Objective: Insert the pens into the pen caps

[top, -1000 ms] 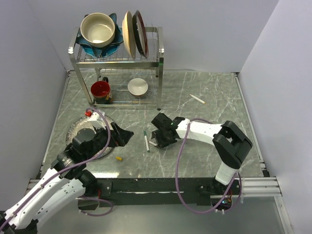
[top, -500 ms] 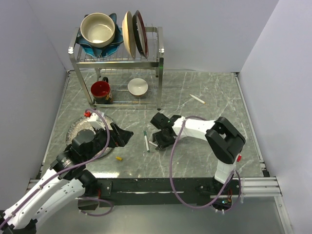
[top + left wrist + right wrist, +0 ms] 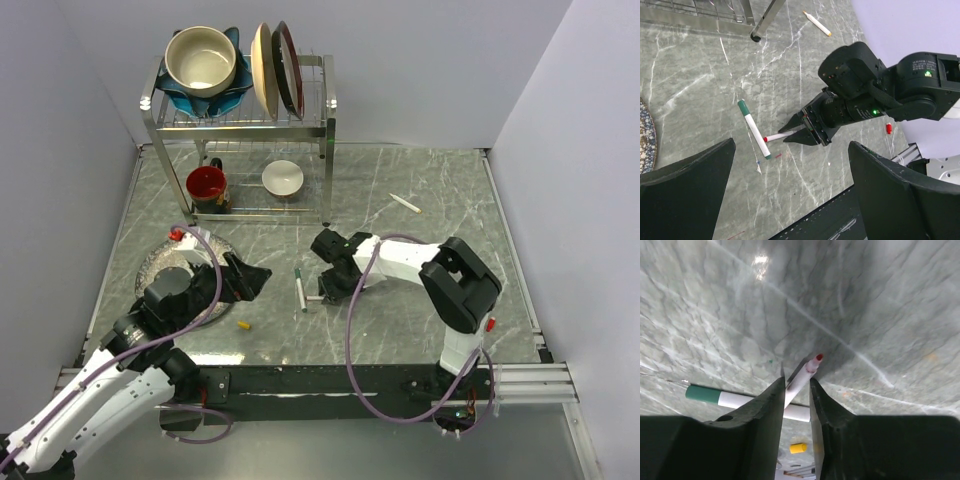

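Note:
My right gripper is low at mid-table, closing on a white pen with a bare red tip; that tip sticks out past the fingertips. Just left of it lies a second pen wearing a green cap. A yellow cap lies nearer the front edge. A third pen lies far right of the rack. A red cap rests by the right arm's base. My left gripper hovers left of the pens, open and holding nothing.
A metal dish rack stands at the back left with bowls and plates on top, a red mug and a white bowl below. A patterned plate lies under my left arm.
The right gripper's jaws have narrowed onto the red-tipped pen and moved slightly lower. The left arm has hardly moved.

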You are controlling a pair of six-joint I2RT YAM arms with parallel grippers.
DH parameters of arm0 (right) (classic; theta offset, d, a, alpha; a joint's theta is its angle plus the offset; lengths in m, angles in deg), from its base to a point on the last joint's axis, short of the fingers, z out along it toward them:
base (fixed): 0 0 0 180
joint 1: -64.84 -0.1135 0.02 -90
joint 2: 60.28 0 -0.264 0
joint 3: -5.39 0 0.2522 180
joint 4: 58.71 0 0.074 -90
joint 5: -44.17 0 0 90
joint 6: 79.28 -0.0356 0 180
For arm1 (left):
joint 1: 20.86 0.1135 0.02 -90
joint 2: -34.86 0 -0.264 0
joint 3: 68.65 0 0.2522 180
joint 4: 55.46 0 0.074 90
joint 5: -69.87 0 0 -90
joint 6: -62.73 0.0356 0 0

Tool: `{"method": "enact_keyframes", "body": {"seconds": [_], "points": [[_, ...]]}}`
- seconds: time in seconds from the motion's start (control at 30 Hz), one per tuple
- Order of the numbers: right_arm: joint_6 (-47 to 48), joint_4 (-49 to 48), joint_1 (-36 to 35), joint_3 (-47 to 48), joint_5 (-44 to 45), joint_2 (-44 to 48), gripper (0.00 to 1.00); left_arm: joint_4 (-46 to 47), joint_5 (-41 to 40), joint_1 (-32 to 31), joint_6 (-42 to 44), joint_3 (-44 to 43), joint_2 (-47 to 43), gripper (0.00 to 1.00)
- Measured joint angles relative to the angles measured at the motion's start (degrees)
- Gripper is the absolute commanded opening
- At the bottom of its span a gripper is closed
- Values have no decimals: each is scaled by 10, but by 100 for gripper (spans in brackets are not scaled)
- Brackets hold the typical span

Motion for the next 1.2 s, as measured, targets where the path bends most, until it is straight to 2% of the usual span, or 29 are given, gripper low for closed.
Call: {"method": "enact_keyframes", "body": {"seconds": [0.1, 0.17, 0.2, 0.37, 0.5, 0.7, 1.0, 1.2], "points": [[0, -10, 2, -23, 9, 17, 26, 0, 1, 0, 5, 0, -2, 98], [6, -10, 2, -25, 17, 20, 16, 0, 2, -1, 9, 0, -2, 97], [11, -9, 2, -26, 21, 21, 0, 0, 2, -1, 9, 0, -2, 97], [42, -18, 2, -47, 61, 42, 0, 0, 12, -2, 12, 0, 11, 92], [83, -9, 3, -64, 110, 64, 0, 1, 38, -2, 12, -2, 54, 88], [214, -37, 5, -94, 158, 137, 0, 16, 99, -2, 10, 4, 111, 87], [424, -242, 6, -208, 119, 356, 0, 132, 196, -2, -10, 29, 205, 80], [494, -345, 6, -290, 54, 448, 0, 218, 257, -2, -24, 28, 287, 77]]}}
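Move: From the right hand, right down at the table with its fingers half closed around the red pen, that pen's middle lies about 1 cm to the left. The green pen is level with it, about 7 cm to the left; the small yellow cap is some 21 cm left and 8 cm back. For the open left hand, the red pen lies about 15 cm right, 2 cm ahead and roughly 21 cm below. Shut the right fingers on the red pen while drawing the hand some 6 cm right, low over the table, then lift it about 13 cm, drifting back left and swinging the fingers from straight down to forward-left. Meanwhile bring the open left gripper about 10 cm right and 6 to 7 cm down towards the pen, turning clockwise and tipping down, its fingers narrowing a little. ##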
